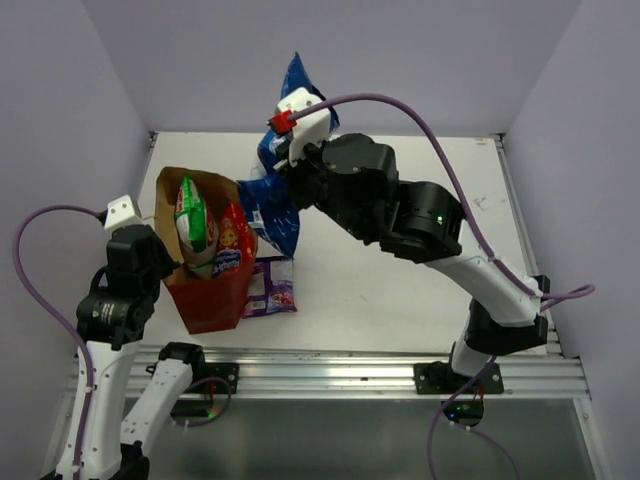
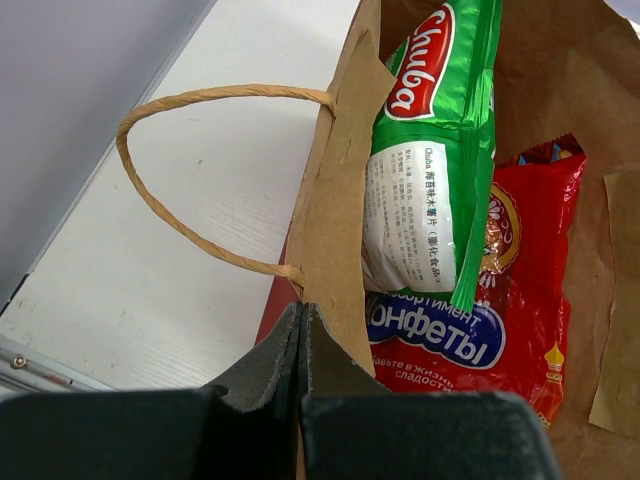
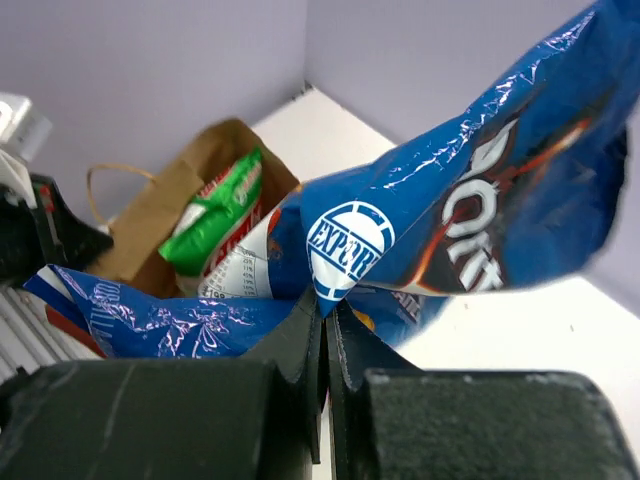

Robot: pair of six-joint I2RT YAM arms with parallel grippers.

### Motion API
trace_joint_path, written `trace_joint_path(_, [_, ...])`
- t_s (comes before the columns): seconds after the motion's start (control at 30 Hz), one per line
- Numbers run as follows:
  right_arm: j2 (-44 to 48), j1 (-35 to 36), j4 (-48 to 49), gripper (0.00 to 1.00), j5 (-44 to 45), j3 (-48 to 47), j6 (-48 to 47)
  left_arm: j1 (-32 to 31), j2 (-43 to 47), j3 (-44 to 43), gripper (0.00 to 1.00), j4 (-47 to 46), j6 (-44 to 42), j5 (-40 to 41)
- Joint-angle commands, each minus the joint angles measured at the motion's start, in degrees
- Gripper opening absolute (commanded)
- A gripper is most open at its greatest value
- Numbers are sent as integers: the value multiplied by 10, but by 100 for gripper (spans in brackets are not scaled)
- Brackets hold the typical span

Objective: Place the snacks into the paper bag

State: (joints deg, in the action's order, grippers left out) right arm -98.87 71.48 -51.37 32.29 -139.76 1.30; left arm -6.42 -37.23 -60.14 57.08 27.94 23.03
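Observation:
The paper bag (image 1: 205, 305) stands open at the left, with the green-white chip bag (image 1: 192, 222) and the red snack-mix bag (image 1: 234, 245) inside. My left gripper (image 1: 172, 268) is shut on the bag's left rim (image 2: 335, 200), beside a string handle (image 2: 180, 100). The left wrist view also shows the green bag (image 2: 430, 150) and the red bag (image 2: 520, 280). My right gripper (image 1: 287, 172) is shut on the blue snack bag (image 1: 275, 205) marked "EXPERT" and holds it in the air just right of the bag's opening, pinching a fold (image 3: 350, 250) between the fingers (image 3: 327, 310). The small purple packet (image 1: 270, 287) lies on the table against the bag's right side.
The white table (image 1: 400, 290) is walled in lilac at the back and on both sides. A metal rail (image 1: 330, 365) runs along the near edge. The right arm's purple cable (image 1: 440, 150) arcs over the back right of the table.

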Motion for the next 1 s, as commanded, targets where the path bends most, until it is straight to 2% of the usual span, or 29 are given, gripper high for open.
trace_joint_path(0.0, [-26,-15,172,0,-78,45,-83,-2,7,-9,0,6,-5,-11])
trace_joint_path(0.07, [-40,-48,243,0,-197,62,-42,-2,8,-10,0,8,-5,-11])
trace_joint_path(0.1, [-51,-58,264,0,-243,62,13,-2,10,-11,0,9,-4,-11])
trace_joint_path(0.17, [-83,-78,317,0,-321,48,58,-3,11,-11,0,12,-3,-10])
trace_joint_path(0.27, [-138,-79,345,0,-372,-8,109,-2,15,-11,0,18,0,-6])
trace_joint_path(0.43, [-185,-82,356,0,-412,-39,141,-2,25,-14,0,30,5,4])
trace_joint_path(0.53, [-175,-82,364,0,-423,15,170,-2,30,-16,0,32,7,8])
trace_joint_path(0.7, [-137,-75,422,0,-457,173,237,-2,30,-15,0,32,11,11])
trace_joint_path(0.97, [-147,-58,363,0,-465,273,228,-2,35,-14,0,28,14,10])
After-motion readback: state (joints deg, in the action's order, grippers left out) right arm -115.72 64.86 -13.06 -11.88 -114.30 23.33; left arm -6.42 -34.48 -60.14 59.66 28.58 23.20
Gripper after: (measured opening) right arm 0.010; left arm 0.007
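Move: The mouth of the paper bag, where the Doritos pinched in the right hand is headed, lies roughly 21 cm to that hand's left, 4 cm ahead and 25 cm below it. Inside, the green Chuba bag is about 25 cm left, 4 ahead and 30 down, the red candy bag 16 left, 2 ahead and 31 down. The purple packet lies 11 cm left, level with the hand, 47 below. From the left hand, the mouth's middle is 7 cm ahead, 6 right, about level. The Doritos bag, still pinched by the right hand, swings left across to the paper bag's mouth, bowing a little forward and back again, then is lowered into it: about 20 cm left and nearly as much down in all, the drop growing as the sideways travel dies out. Meanwhile the wrist turns counter-clockwise and tips the shut fingers downward. The left hand, shut at the bag's left rim, eases back barely 1.5 cm. ##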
